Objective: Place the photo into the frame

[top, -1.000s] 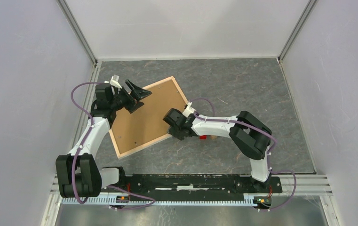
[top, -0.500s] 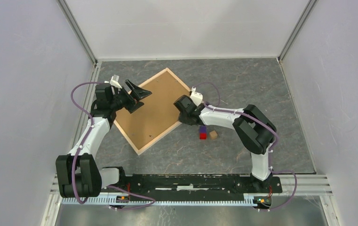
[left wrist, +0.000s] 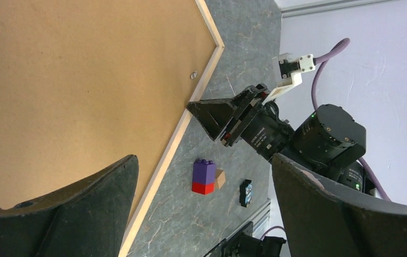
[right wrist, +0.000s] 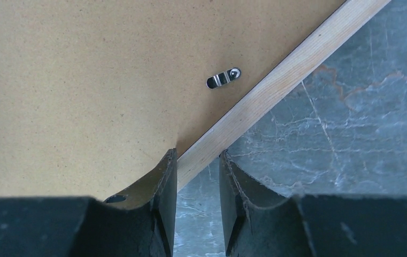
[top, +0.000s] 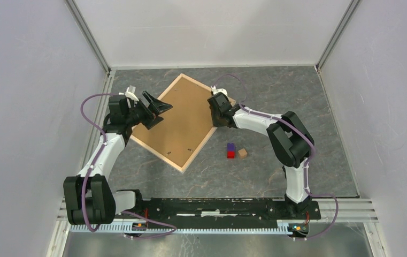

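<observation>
The frame [top: 158,156] lies back side up on the table's left half, thin pale slats around a brown backing board [top: 182,120]. The photo is hidden. My right gripper [top: 216,124] is at the frame's right edge. In the right wrist view it [right wrist: 198,160] is shut on the wooden slat [right wrist: 276,88], one finger over the board [right wrist: 83,80] and the other outside on the table. My left gripper [top: 161,111] hovers wide open above the frame's left part, with nothing between its fingers [left wrist: 204,214].
A purple-and-red brick [top: 231,150] and a small wooden cube [top: 242,153] sit right of the frame. A small black piece [left wrist: 245,193] lies near the front rail. A metal turn tab [right wrist: 223,78] sits on the board near the held slat. Grey walls surround the table.
My right gripper has moved toward the back, holding the frame's edge, and the frame has turned with it. The brick and cube came fully into sight. The left arm stayed still.
</observation>
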Controlling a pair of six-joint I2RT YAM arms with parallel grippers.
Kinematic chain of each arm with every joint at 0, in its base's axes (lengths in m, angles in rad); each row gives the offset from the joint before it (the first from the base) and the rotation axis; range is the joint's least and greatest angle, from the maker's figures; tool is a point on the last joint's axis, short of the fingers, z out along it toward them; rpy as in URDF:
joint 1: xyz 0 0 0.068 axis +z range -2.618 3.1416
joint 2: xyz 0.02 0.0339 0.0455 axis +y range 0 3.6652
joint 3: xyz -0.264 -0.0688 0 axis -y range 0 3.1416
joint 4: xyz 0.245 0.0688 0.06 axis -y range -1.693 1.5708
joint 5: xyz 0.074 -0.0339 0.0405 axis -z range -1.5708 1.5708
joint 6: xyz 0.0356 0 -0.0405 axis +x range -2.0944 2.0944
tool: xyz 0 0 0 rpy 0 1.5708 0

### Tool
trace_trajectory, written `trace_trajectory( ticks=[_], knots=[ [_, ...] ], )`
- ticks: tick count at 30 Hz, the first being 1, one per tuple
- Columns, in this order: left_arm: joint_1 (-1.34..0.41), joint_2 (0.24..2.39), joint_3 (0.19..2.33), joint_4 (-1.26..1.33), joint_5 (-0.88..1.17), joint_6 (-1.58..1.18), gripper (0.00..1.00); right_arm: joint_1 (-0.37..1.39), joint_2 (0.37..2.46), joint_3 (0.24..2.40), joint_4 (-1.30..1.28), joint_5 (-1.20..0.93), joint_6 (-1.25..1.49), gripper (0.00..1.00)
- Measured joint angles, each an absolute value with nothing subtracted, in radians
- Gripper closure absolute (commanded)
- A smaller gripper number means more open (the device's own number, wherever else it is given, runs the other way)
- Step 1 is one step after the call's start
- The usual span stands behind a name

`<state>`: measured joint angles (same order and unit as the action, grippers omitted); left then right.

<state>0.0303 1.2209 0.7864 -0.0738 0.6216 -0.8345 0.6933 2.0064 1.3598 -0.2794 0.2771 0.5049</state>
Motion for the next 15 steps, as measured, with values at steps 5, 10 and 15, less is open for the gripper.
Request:
trace_trajectory(
  ticks=[5, 10, 15],
  knots=[
    [0.03, 1.221, 0.786, -0.075, 0.609, -0.828, 0.0, 0.686, 2.001, 1.357, -0.255, 0.215, 0.316, 1.0],
    [0.03, 1.222, 0.788, -0.079, 0.598, -0.824, 0.0, 0.687, 1.987, 1.325, -0.194, 0.143, 0.15, 1.0],
    [0.03, 1.231, 0.802, -0.11, 0.564, -0.796, 0.0, 0.685, 1.987, 1.317, -0.165, 0.076, 0.132, 0.86]
  ],
)
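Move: The right fingers straddle and pinch the frame's right-hand bar, so the bar lies right at the hand point; the frame's middle is about 14 cm to the left and 3 cm ahead. The nearest metal clip sits some 5 cm straight ahead, just inside the bar. The purple-red block stands about 12 cm back and 6 cm right. From the waiting left hand, the gripped bar is roughly 18 cm right, 5 cm ahead and 16 cm below. Turning counter-clockwise by some 20 degrees almost on the spot, the right hand eases up about half a centimetre, then slides about 2 cm left, in over the brown backing board. Its fingers come off the frame's bar and snap fully shut on nothing, the tips ending at the bar's inner edge. ##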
